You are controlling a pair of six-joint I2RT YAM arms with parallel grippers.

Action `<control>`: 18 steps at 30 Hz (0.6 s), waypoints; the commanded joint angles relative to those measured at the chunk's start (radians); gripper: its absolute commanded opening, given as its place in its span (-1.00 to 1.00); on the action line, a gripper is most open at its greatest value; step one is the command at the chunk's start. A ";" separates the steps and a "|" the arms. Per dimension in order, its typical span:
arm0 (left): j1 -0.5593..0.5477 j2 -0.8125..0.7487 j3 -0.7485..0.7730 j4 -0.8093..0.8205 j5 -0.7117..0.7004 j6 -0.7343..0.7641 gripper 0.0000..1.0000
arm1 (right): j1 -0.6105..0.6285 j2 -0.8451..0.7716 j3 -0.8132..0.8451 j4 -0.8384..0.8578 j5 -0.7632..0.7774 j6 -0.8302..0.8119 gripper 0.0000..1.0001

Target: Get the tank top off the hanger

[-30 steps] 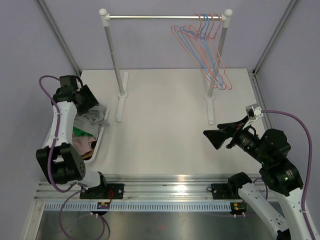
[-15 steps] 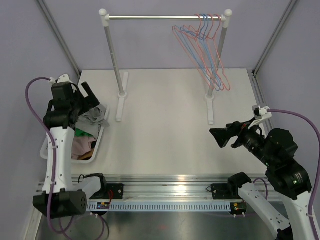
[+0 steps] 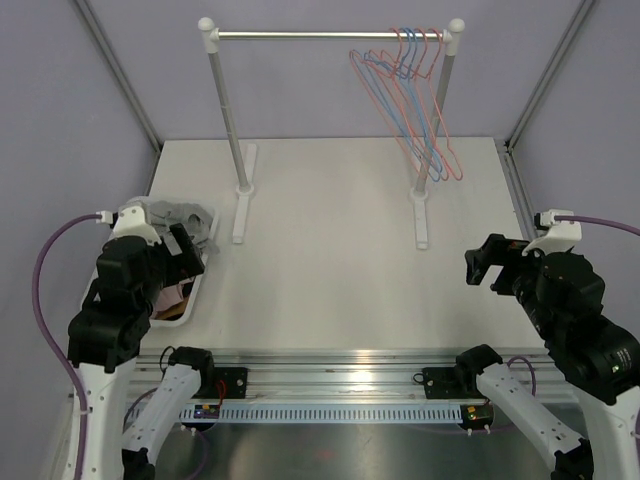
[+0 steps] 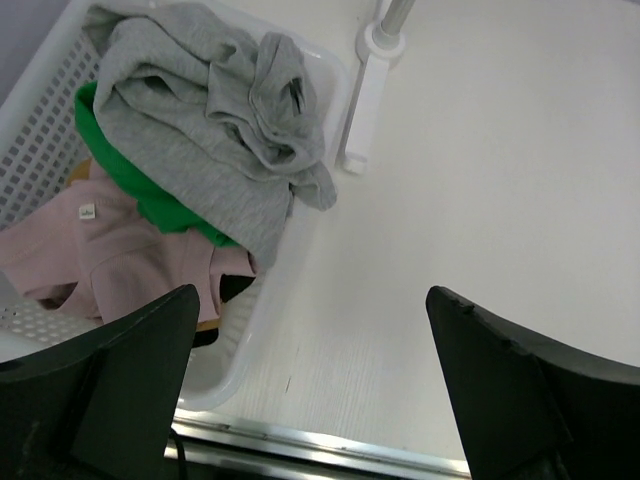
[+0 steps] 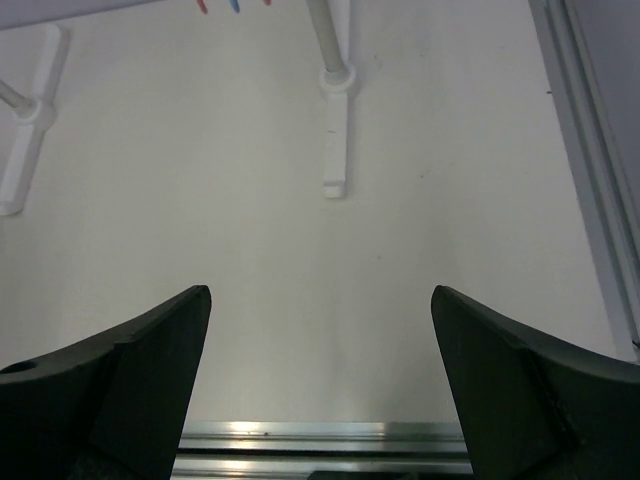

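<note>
A grey tank top (image 4: 200,150) lies crumpled on top of the clothes in a white basket (image 4: 270,300) at the table's left, free of any hanger; from above the tank top (image 3: 185,215) shows at the basket's far end. Several bare pink and blue wire hangers (image 3: 412,68) hang at the right end of the rail (image 3: 300,36). My left gripper (image 4: 312,300) is open and empty, high by the basket's near right corner; in the top view the left gripper (image 3: 187,255) sits over the basket. My right gripper (image 5: 320,295) is open and empty above the table's near right; the right gripper (image 3: 482,268) is pulled back.
A green garment (image 4: 150,205) and a pink one (image 4: 100,255) lie under the grey one. The rack's white feet (image 3: 242,195) (image 3: 422,215) stand mid-table, and its right foot (image 5: 335,140) lies ahead of my right gripper. A metal rail (image 3: 330,365) runs along the near edge.
My left gripper opened over the basket, left the grey tank top there and drew back toward the near edge. My right arm pulled back to the right.
</note>
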State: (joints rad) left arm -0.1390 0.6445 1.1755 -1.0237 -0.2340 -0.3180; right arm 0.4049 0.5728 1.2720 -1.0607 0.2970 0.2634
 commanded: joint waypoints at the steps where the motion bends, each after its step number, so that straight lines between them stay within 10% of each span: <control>1: -0.017 -0.068 -0.026 -0.042 -0.022 0.020 0.98 | -0.001 0.004 0.047 -0.073 0.126 -0.033 0.99; 18: -0.017 -0.269 -0.054 -0.079 0.116 0.063 0.98 | -0.001 -0.073 0.064 -0.120 0.133 -0.070 0.99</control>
State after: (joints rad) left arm -0.1520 0.3813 1.1229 -1.1259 -0.1539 -0.2787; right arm 0.4049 0.4946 1.3239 -1.1622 0.4099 0.2192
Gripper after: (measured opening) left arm 0.988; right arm 0.993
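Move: Nothing is held. From the left hand, the grey tank top lies on the pile in the basket, about 16 cm ahead, 10 to the left and 20 below; the pink tank top lies about 6 ahead, 13 left and 23 below, and the rack's left foot some 30 ahead, 4 right and 28 below. From the right hand the grey top is some 67 cm left, 19 ahead and 24 below. Touching nothing, both wide-open hands withdraw towards their own sides and ease to a stop. The left draws straight back about 6 cm, away from the grey tank top in the basket, turning slightly clockwise with its fingertips tipping up. The right slips some 3.5 cm to its right, then mostly back about 3 cm, away from the rack, also turning a little clockwise. ##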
